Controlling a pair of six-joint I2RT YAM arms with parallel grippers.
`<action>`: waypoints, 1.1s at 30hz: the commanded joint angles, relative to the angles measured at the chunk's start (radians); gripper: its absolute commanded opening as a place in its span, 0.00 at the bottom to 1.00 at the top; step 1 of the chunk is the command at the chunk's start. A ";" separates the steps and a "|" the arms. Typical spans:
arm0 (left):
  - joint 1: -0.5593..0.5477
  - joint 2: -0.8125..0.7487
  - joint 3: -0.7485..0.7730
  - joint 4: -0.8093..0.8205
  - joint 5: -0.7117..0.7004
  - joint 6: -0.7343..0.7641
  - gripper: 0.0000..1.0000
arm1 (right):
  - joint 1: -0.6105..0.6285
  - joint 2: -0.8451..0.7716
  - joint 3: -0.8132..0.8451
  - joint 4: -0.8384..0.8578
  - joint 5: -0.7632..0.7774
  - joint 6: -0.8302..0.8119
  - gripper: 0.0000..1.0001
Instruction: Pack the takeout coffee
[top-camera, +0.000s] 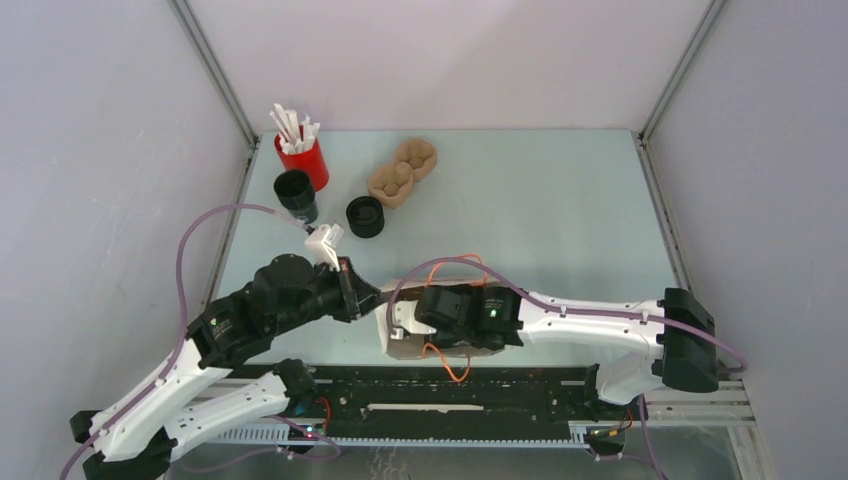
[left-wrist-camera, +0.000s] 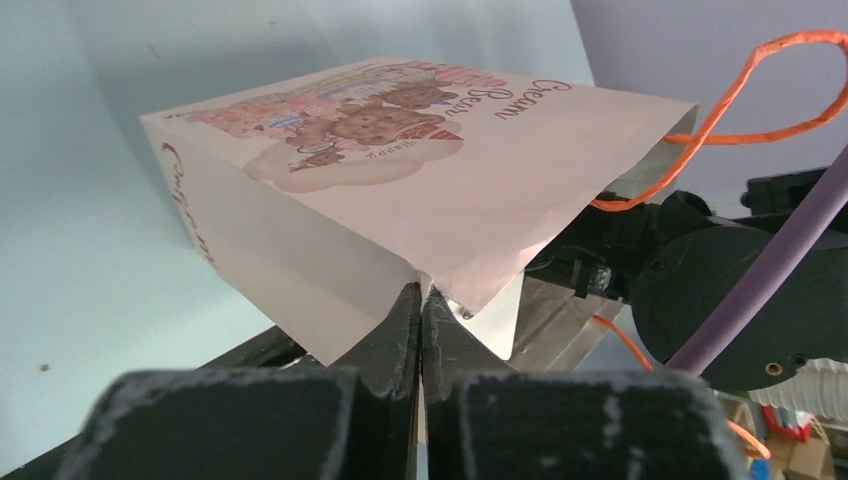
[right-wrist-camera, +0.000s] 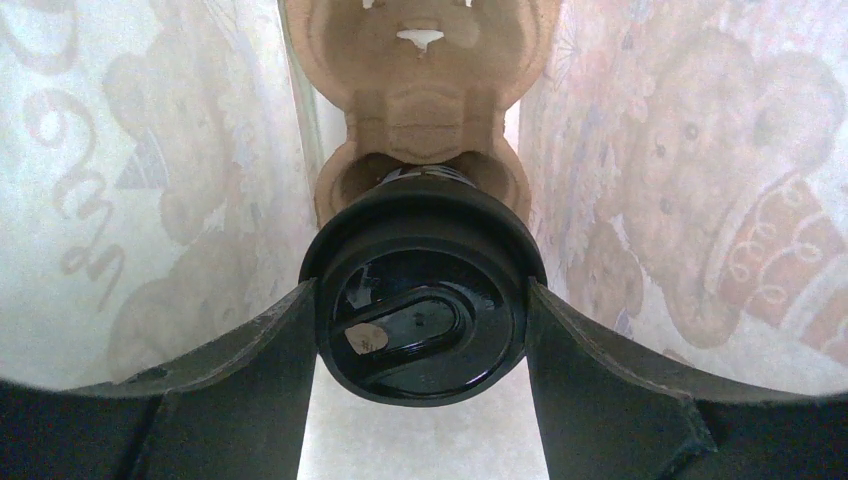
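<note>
The takeout coffee (right-wrist-camera: 425, 315), a black cup with a black round lid, sits in the near socket of a brown pulp cup carrier (right-wrist-camera: 420, 60) inside the paper bag (right-wrist-camera: 120, 200). My right gripper (right-wrist-camera: 420, 290) reaches into the bag, and its two fingers press on either side of the lid. The bag (left-wrist-camera: 380, 190), white outside with a teddy-bear print and orange handles, stands upright. My left gripper (left-wrist-camera: 420, 290) is shut on the bag's rim at its mouth. From above, the right wrist (top-camera: 465, 315) covers most of the bag (top-camera: 400, 345).
At the back left stand a red cup of white sticks (top-camera: 303, 160), an open black cup (top-camera: 296, 193) and a squat black round piece (top-camera: 365, 216). A second pulp carrier (top-camera: 402, 173) lies near them. Grey walls close in the table (top-camera: 560, 220).
</note>
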 joint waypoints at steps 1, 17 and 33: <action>-0.001 0.038 0.109 -0.034 -0.079 0.049 0.04 | -0.051 0.014 0.034 0.008 -0.071 -0.025 0.31; 0.007 0.220 0.322 -0.128 -0.281 0.231 0.47 | -0.221 0.071 0.088 -0.039 -0.325 -0.006 0.30; 0.007 0.155 0.335 -0.151 -0.428 0.332 0.72 | -0.366 0.247 0.247 -0.229 -0.618 0.014 0.31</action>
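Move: The left fingertips still pinch the left edge of the tilted paper bag's mouth; the bag's middle is about 9 cm to their right, 3 cm ahead and 10 cm below. The stack of lids is some 25 cm ahead, 6 cm left and 20 cm down. The right hand, inside the bag, still grips the cup's lid; the cup's middle is 3 cm ahead and 5 cm below it, and the cup carrier's is 4 cm ahead, 4 cm left and 8 cm down. Forward together: the left hand rises as it goes, about 6 cm out and 5 cm up, its fingers opening wide to let go of the bag's edge, then veers left, the wrist swinging counter-clockwise to point more forward. The right hand keeps its grip on the lid, pushes forward some 5 cm and slightly down, tipping its fingers over 20 degrees nearer vertical to bring bag, carrier and cup upright. ##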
